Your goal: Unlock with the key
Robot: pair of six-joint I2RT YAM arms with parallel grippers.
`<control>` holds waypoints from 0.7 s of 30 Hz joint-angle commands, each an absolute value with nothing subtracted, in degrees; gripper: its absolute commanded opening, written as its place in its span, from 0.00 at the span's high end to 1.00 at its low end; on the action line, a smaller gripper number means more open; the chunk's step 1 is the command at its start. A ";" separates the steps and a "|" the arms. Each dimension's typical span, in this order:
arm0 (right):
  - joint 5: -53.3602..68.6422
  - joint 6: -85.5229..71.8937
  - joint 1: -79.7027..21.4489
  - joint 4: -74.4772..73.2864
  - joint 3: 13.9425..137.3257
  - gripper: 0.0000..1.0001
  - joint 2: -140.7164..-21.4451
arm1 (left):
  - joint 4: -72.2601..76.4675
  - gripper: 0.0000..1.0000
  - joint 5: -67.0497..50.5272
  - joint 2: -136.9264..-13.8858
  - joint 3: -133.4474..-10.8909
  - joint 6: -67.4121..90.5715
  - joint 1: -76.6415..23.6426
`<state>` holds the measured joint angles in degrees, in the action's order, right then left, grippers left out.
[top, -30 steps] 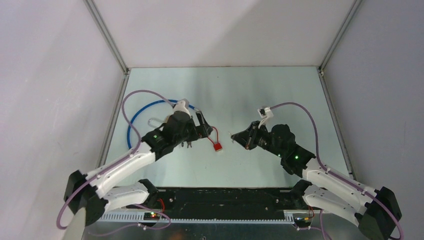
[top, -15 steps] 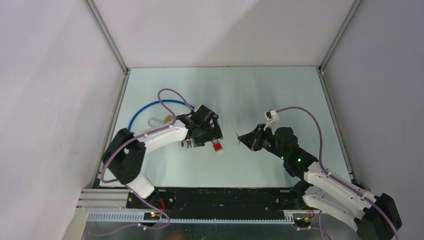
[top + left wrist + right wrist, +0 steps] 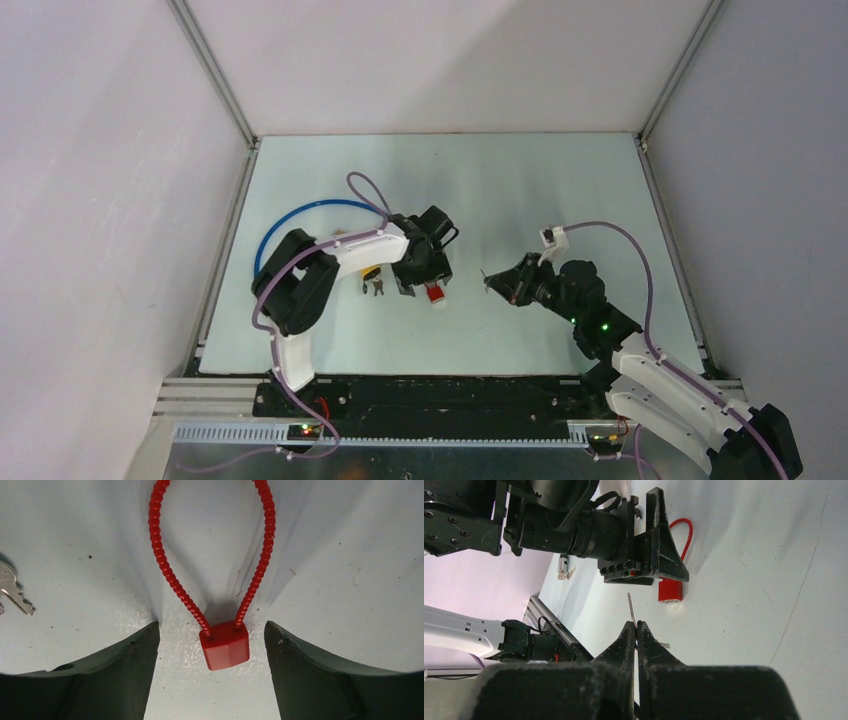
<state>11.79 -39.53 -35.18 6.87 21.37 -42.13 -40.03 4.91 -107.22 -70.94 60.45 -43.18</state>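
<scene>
A small red padlock (image 3: 224, 644) with a red cable loop (image 3: 160, 555) lies on the table. It also shows in the top view (image 3: 434, 293) and the right wrist view (image 3: 670, 590). My left gripper (image 3: 212, 647) is open, its jaws on either side of the lock body without touching it. My right gripper (image 3: 636, 626) is shut on a thin silver key (image 3: 631, 608), whose blade sticks out toward the lock. It hovers to the right of the lock (image 3: 497, 284).
A spare bunch of silver keys (image 3: 12, 590) lies left of the lock, also seen in the top view (image 3: 375, 288). A blue cable (image 3: 290, 215) loops at the back left. Metal frame rails (image 3: 220, 250) border the table.
My left arm has swung round and come down over the lock, its open jaws now straddling it. My right gripper with the key has drawn back slightly to the right.
</scene>
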 commanded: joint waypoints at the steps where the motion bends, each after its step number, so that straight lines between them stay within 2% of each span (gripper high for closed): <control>1: 13.46 -40.76 -34.47 8.57 20.63 1.00 -40.84 | -43.86 0.21 7.98 -110.24 -74.67 59.74 -44.11; 10: 14.26 -41.22 -34.02 9.49 19.44 1.00 -39.85 | -44.94 0.28 7.70 -113.99 -76.36 59.67 -44.97; 21: 16.38 -41.51 -34.34 12.89 17.53 1.00 -40.44 | -44.93 0.59 7.80 -113.22 -76.87 61.36 -43.48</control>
<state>14.92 -41.15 -34.22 8.75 18.41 -40.69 -46.87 7.57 -112.18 -77.08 59.59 -44.29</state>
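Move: The red padlock's body lies between the left hand's open fingers, about 1 cm to the right of, 1 cm back from and 1 cm below the point between the pads. Some 11 cm to this hand's left are the bunch of keys, about 1 cm ahead, and the yellow padlock, about 4 cm ahead. From the right hand the red padlock lies about 10 cm left, 4 cm ahead and 15 cm below. The left hand, pointing down astride the red padlock's body, sinks only about half a centimetre and rolls some 5 degrees, its left side rising, then stays in place while its fingers close from wide to roughly half open and come onto both sides of the body, near the roots of the cable loop. The right hand keeps the small key pinched in its shut fingers and eases about 1 cm back and down. ##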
